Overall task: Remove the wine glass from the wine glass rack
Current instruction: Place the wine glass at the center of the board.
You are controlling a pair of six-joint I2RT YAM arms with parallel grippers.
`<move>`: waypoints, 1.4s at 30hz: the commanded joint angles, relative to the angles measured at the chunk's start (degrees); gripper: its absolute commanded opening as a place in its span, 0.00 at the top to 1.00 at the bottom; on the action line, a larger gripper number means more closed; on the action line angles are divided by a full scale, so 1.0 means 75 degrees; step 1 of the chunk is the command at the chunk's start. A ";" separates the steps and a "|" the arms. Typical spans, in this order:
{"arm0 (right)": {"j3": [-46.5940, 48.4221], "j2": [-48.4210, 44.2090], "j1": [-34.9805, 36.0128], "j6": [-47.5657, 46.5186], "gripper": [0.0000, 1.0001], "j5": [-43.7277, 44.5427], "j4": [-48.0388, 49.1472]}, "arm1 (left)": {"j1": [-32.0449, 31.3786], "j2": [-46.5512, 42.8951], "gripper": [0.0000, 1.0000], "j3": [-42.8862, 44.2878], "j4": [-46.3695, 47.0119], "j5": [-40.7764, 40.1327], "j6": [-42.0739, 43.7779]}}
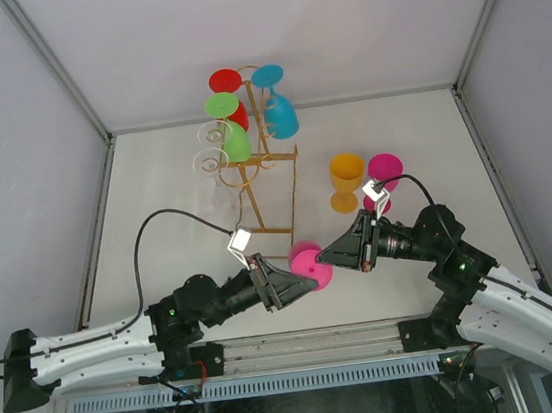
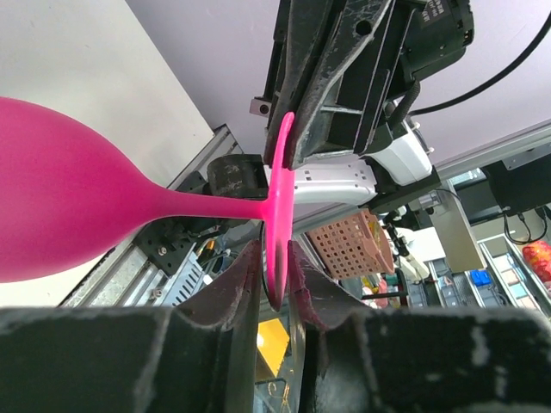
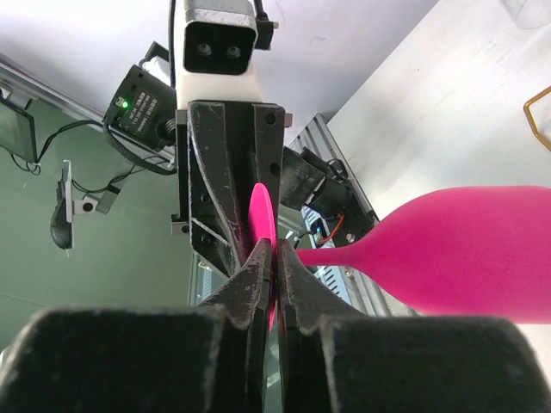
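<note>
A pink wine glass [image 1: 308,261] hangs upside down in the air between my two grippers, in front of the gold wire wine glass rack [image 1: 268,157]. My right gripper [image 3: 274,254] is shut on the edge of the glass's flat foot; the bowl [image 3: 465,249] sticks out to the right in that view. My left gripper [image 2: 275,258] straddles the opposite edge of the same foot [image 2: 277,206], its jaws slightly parted around it. The bowl [image 2: 60,206] lies left in the left wrist view. The rack still carries red, green, blue and clear glasses.
A yellow glass [image 1: 346,180] and a magenta glass [image 1: 385,171] stand upright on the table right of the rack. White walls close the table at the back and both sides. The metal frame rail [image 1: 303,344] runs along the near edge.
</note>
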 commanded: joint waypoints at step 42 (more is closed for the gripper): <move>0.2843 -0.0148 -0.1470 -0.2062 0.30 0.2676 -0.5448 | -0.0042 -0.0491 1.00 0.0442 -0.2631 0.1245 0.6138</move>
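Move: The pink wine glass hangs foot up between the hands, its foot pinched by the right; its middle lies about 4 cm ahead, 1 left and 6 below the left hand, and some 3 cm left, 1 back and 6 below the right. From the left hand, the rack's middle is roughly 23 cm ahead and 8 left, and the standing orange glass 18 ahead and 12 right, some 20 lower. Left fingers close on the foot, right opens and leaves rightward, forward and up, then left sinks 5 cm, tilting. ##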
